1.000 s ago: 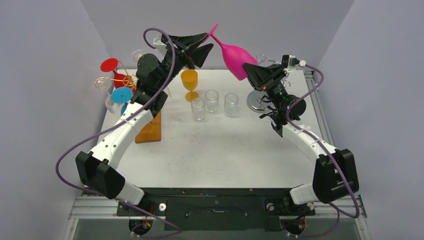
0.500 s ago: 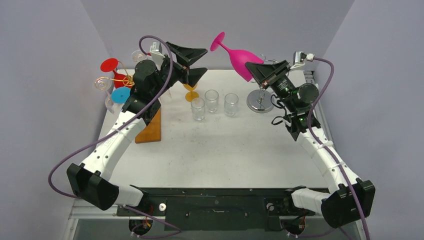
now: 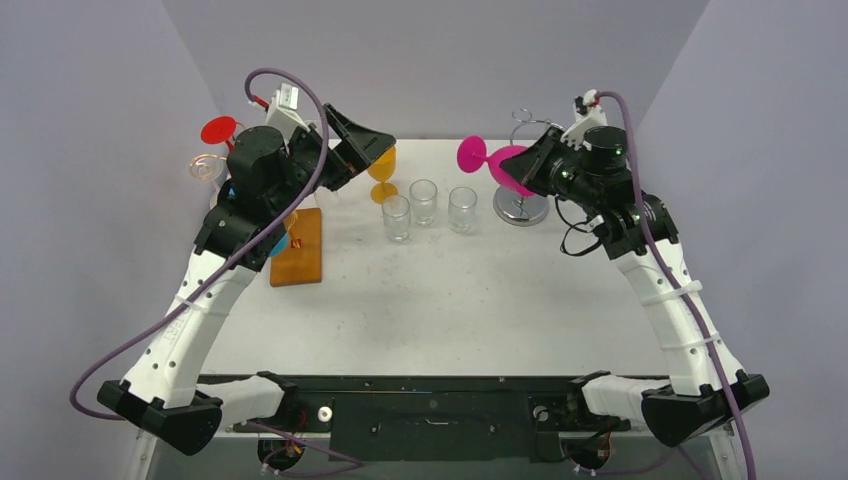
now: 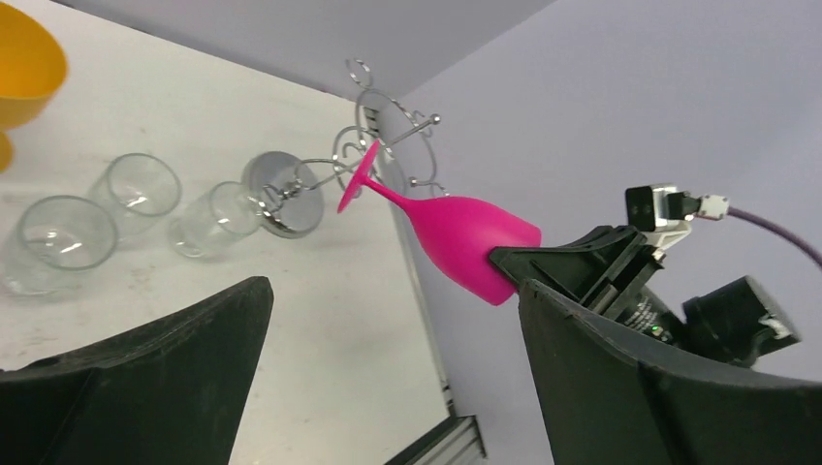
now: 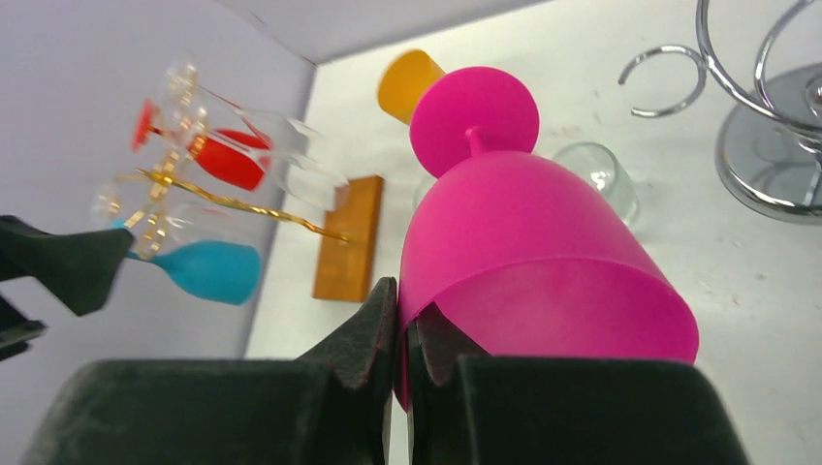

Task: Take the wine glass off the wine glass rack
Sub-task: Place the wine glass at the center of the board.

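Observation:
The pink wine glass (image 3: pixel 503 168) hangs tilted in the air, foot pointing left, over the back right of the table. My right gripper (image 3: pixel 532 166) is shut on its bowl rim, one finger inside and one outside (image 5: pixel 405 291). In the left wrist view the glass (image 4: pixel 465 237) lies well beyond my left gripper (image 4: pixel 393 291), which stands open and holds nothing. That left gripper (image 3: pixel 372 152) hovers near the orange goblet. The gold wire wine glass rack on a wooden base (image 3: pixel 298 247) at the left carries a red glass (image 3: pixel 218 130), a blue glass (image 5: pixel 208 269) and clear ones.
A silver wire rack (image 3: pixel 522 205) on a round base stands just under and right of the pink glass. An orange goblet (image 3: pixel 381 170) and three clear tumblers (image 3: pixel 424 200) stand in the middle back. Walls close in on both sides.
My left gripper opened, let go of the pink glass's foot and pulled back left. The right arm swung the glass down and right, towards the silver rack.

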You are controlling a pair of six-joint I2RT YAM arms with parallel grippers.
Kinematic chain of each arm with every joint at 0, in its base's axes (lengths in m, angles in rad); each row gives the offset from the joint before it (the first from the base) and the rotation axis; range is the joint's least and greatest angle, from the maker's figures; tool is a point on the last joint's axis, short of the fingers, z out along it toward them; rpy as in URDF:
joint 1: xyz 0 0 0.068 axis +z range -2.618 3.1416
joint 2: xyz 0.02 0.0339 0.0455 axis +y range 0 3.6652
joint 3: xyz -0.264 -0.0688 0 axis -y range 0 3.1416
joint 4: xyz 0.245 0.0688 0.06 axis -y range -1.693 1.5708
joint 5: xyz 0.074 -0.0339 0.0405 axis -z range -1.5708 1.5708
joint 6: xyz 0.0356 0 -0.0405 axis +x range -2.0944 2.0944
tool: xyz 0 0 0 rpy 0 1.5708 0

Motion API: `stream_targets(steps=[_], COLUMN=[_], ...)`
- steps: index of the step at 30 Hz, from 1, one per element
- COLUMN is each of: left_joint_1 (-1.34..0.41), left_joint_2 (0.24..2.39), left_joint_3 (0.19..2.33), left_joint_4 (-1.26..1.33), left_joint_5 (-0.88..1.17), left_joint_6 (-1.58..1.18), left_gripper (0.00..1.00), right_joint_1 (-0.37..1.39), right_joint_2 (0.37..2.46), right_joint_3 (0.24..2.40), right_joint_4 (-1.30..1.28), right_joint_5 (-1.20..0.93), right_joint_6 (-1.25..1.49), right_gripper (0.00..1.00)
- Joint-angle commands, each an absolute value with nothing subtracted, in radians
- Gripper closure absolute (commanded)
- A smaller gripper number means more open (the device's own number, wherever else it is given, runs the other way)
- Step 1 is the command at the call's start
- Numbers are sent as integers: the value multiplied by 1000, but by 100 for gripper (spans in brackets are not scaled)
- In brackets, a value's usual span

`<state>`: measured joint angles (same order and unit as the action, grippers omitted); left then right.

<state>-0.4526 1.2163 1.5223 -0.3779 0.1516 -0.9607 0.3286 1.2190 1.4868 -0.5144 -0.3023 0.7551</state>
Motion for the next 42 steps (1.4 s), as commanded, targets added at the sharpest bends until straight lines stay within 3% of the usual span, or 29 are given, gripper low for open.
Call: stream_targets(steps=[1, 10, 23, 42], left_joint_1=[-463, -469, -454, -393], left_joint_2=[1171, 1151, 1144, 1196], left_joint_3=[1577, 1588, 1594, 1600], left_joint_4=[-549, -622, -673, -646], left_joint_5=[76, 41, -18, 47], left_joint_6=[-746, -640, -557, -543], left_gripper=[4, 4, 4, 4], right_joint_1=[411, 535, 525, 466], right_joint_2=[1271, 1455, 1686, 1807], right_joint_3=[1599, 1651, 1672, 1741], right_joint_4=[-857, -1042, -1056, -1072], right_joint_5=[-155, -32, 22, 21], right_joint_6=[571, 498, 426, 398], right_gripper=[100, 100, 100, 100])
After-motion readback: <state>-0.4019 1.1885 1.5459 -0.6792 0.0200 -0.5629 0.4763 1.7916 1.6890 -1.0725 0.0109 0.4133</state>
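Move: The pink wine glass is already pinched by its rim in my right hand, lying on its side with the foot pointing left. The empty spot on the white board it is going to lies about 38 cm below that hand, some 8 cm ahead and 1 cm to the right. The nearest clear glass stands about 7 cm beyond that spot and 7 cm left of it; the silver rack is roughly 22 cm ahead and 9 cm right of my right hand. From my left hand, the spot lies about 8 cm ahead, 22 cm right and 44 cm down. I lower the wine glass about 24 cm with my right hand towards the open board, keeping the rim pinched and tipping the hand over by nearly 60 degrees until my fingers point steeply down, then ease off. My open, empty left hand draws away to the left and down, about 6 cm each, rolling its left side up. ##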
